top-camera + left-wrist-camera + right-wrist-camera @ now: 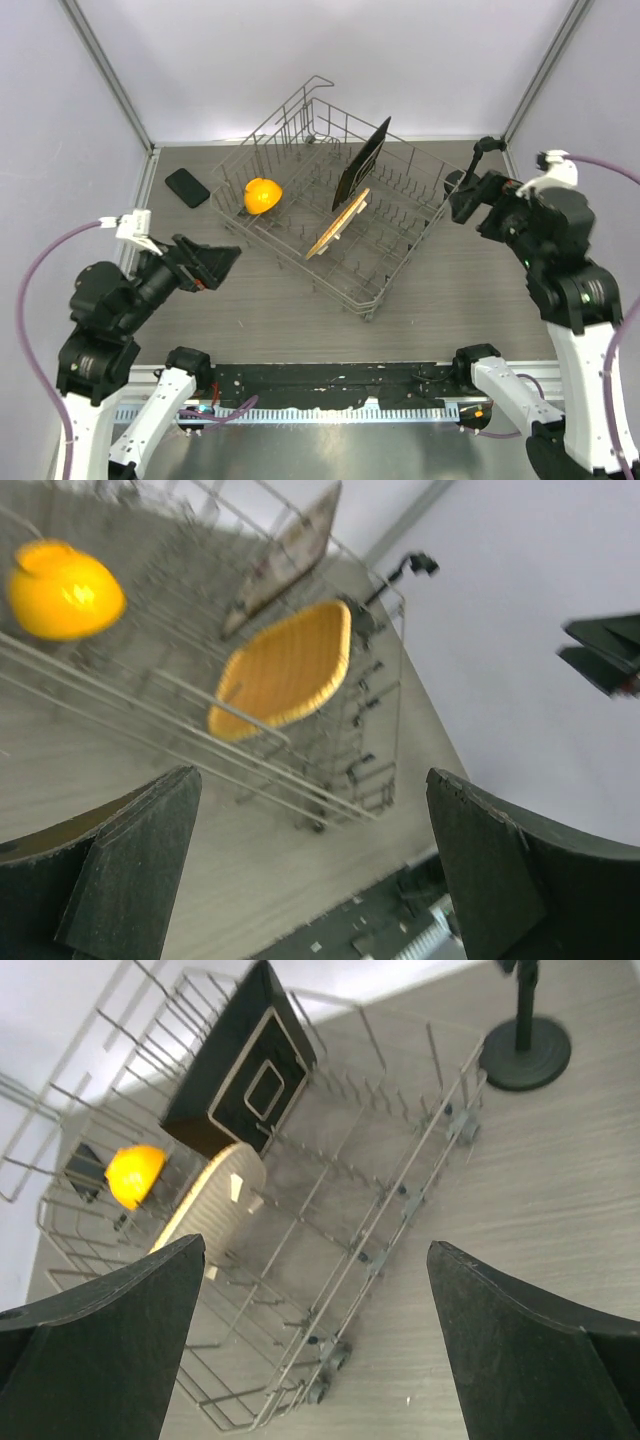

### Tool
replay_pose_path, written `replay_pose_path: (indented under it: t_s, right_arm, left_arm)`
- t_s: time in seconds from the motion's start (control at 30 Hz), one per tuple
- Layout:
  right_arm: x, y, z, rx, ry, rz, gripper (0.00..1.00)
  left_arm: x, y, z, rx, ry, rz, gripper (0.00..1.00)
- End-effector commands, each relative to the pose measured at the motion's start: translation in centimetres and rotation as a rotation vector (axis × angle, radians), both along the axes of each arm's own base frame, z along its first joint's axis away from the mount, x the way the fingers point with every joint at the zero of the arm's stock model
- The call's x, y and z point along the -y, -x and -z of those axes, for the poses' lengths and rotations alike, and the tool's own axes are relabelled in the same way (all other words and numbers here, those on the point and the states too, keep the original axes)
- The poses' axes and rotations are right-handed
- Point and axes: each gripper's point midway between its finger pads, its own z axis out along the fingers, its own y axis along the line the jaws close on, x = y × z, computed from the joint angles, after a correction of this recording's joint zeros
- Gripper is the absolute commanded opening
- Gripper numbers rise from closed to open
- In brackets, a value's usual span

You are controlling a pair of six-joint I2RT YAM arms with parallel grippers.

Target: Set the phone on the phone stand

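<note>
The phone [187, 187], a flat glossy black slab, lies on the table at the back left, beside the wire rack. The phone stand [483, 148] is at the back right; my right gripper partly covers its disc base. The right wrist view shows that disc base [525, 1050] at the top right. The left wrist view shows the stand [405, 566] small beyond the rack. My left gripper [222, 268] hovers open near the rack's left side, in front of the phone, and holds nothing [310, 780]. My right gripper [458, 203] is open and empty just in front of the stand [315, 1245].
A grey wire dish rack [400, 255] fills the table's middle. It holds an orange bowl [262, 195], a yellow plate [338, 225] and an upright black board [362, 160]. Walls close in the back and both sides.
</note>
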Motion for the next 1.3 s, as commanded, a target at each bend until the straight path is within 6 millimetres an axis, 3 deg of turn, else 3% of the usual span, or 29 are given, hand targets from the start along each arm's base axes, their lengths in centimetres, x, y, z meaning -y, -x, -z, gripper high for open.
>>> replay_pose_path:
  t_s: [0.0, 0.1, 0.2, 0.47, 0.6, 0.63, 0.67, 0.7, 0.73, 0.8, 0.83, 0.87, 0.9, 0.97, 1.0, 1.07, 1.13, 1.17, 1.2, 1.27]
  right_arm:
    - [-3.0, -1.6, 2.4, -0.127, -0.057, -0.129, 0.99]
    - [-3.5, -2.7, 2.5, -0.145, -0.079, -0.137, 0.99]
    - [-2.8, -4.1, 2.6, -0.155, -0.067, -0.079, 0.99]
    - [1.7, -8.8, 4.5, -0.189, 0.017, 0.201, 0.99]
    - [4.7, -12.8, 6.3, -0.217, 0.019, 0.282, 0.99]
    - [7.2, -14.0, 6.1, -0.185, -0.027, 0.343, 0.98]
    - [8.0, -14.8, 6.5, -0.179, -0.066, 0.352, 0.99]
    - [7.5, -16.2, 7.3, -0.192, -0.139, 0.281, 0.99]
    - [9.8, -17.4, 6.6, -0.133, -0.231, 0.32, 0.99]
    - [10.4, -19.4, 6.4, -0.075, -0.342, 0.26, 0.98]
    - [12.3, -20.4, 7.4, -0.079, -0.426, 0.299, 0.98]
    - [13.2, -21.1, 8.2, -0.075, -0.464, 0.303, 0.98]
    - [13.7, -22.1, 7.6, -0.028, -0.498, 0.274, 0.98]
    - [15.8, -23.6, 9.4, -0.027, -0.577, 0.308, 0.98]
    - [16.2, -24.5, 8.8, 0.023, -0.587, 0.294, 0.98]
    - [16.7, -25.8, 10.3, 0.022, -0.655, 0.293, 0.98]
    - [16.9, -27.0, 10.0, 0.072, -0.678, 0.275, 0.98]
    - [16.9, -27.4, 11.2, 0.064, -0.706, 0.281, 0.98]
    - [17.1, -27.9, 10.1, 0.125, -0.74, 0.264, 0.98]
    - [17.3, -28.6, 11.3, 0.114, -0.767, 0.274, 0.98]
  left_arm:
    - [3.9, 0.8, 0.6, -0.04, 0.109, 0.225, 1.0]
    - [4.3, 1.1, 1.5, -0.055, 0.121, 0.253, 1.0]
    - [4.4, 1.5, 1.9, -0.044, 0.117, 0.273, 1.0]
    - [5.1, 1.9, 3.4, -0.071, 0.105, 0.328, 1.0]
    - [5.3, 0.8, 4.1, -0.075, 0.064, 0.329, 1.0]
    - [5.2, 0.6, 3.9, -0.071, 0.059, 0.32, 1.0]
    - [5.3, 0.1, 4.1, -0.084, 0.052, 0.32, 1.0]
    - [5.3, -0.1, 4.1, -0.086, 0.048, 0.321, 1.0]
    - [5.4, -0.2, 3.8, -0.08, 0.049, 0.324, 1.0]
    - [5.6, -0.8, 3.7, -0.083, 0.053, 0.326, 1.0]
    - [5.7, -1.0, 3.7, -0.084, 0.053, 0.331, 1.0]
    - [5.9, -1.1, 3.7, -0.092, 0.05, 0.337, 1.0]
    - [6.0, -1.4, 3.8, -0.107, 0.045, 0.34, 1.0]
    - [6.1, -1.3, 4.0, -0.123, 0.025, 0.357, 1.0]
    - [6.1, -1.4, 3.5, -0.117, 0.018, 0.358, 1.0]
    - [5.9, -1.4, 3.5, -0.118, -0.005, 0.352, 1.0]
    - [5.7, -1.3, 3.2, -0.106, -0.017, 0.347, 1.0]
    - [5.7, -1.3, 3.2, -0.102, -0.029, 0.347, 1.0]
    - [5.6, -1.4, 3.3, -0.102, -0.033, 0.343, 1.0]
    - [5.6, -1.5, 3.6, -0.105, -0.038, 0.339, 1.0]
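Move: The phone stand is about 27 cm ahead of my right hand, 9 cm to its right and 29 cm below. The black board lies some 29 cm ahead and 21 cm left of that hand, the wicker tray 13 cm ahead and 27 cm left, both about 27 cm lower. From my left hand the phone is roughly 34 cm ahead, 21 cm left and 37 cm below. I reach my empty right hand towards the phone stand, about 26 cm forward and 16 cm down, swinging some 18 cm right midway to come in on the stand's right side. The hand rolls left side up by about 40 degrees and turns clockwise, fingers wide open. My open left hand shifts about 6 cm right and 5 cm down, turning clockwise. ##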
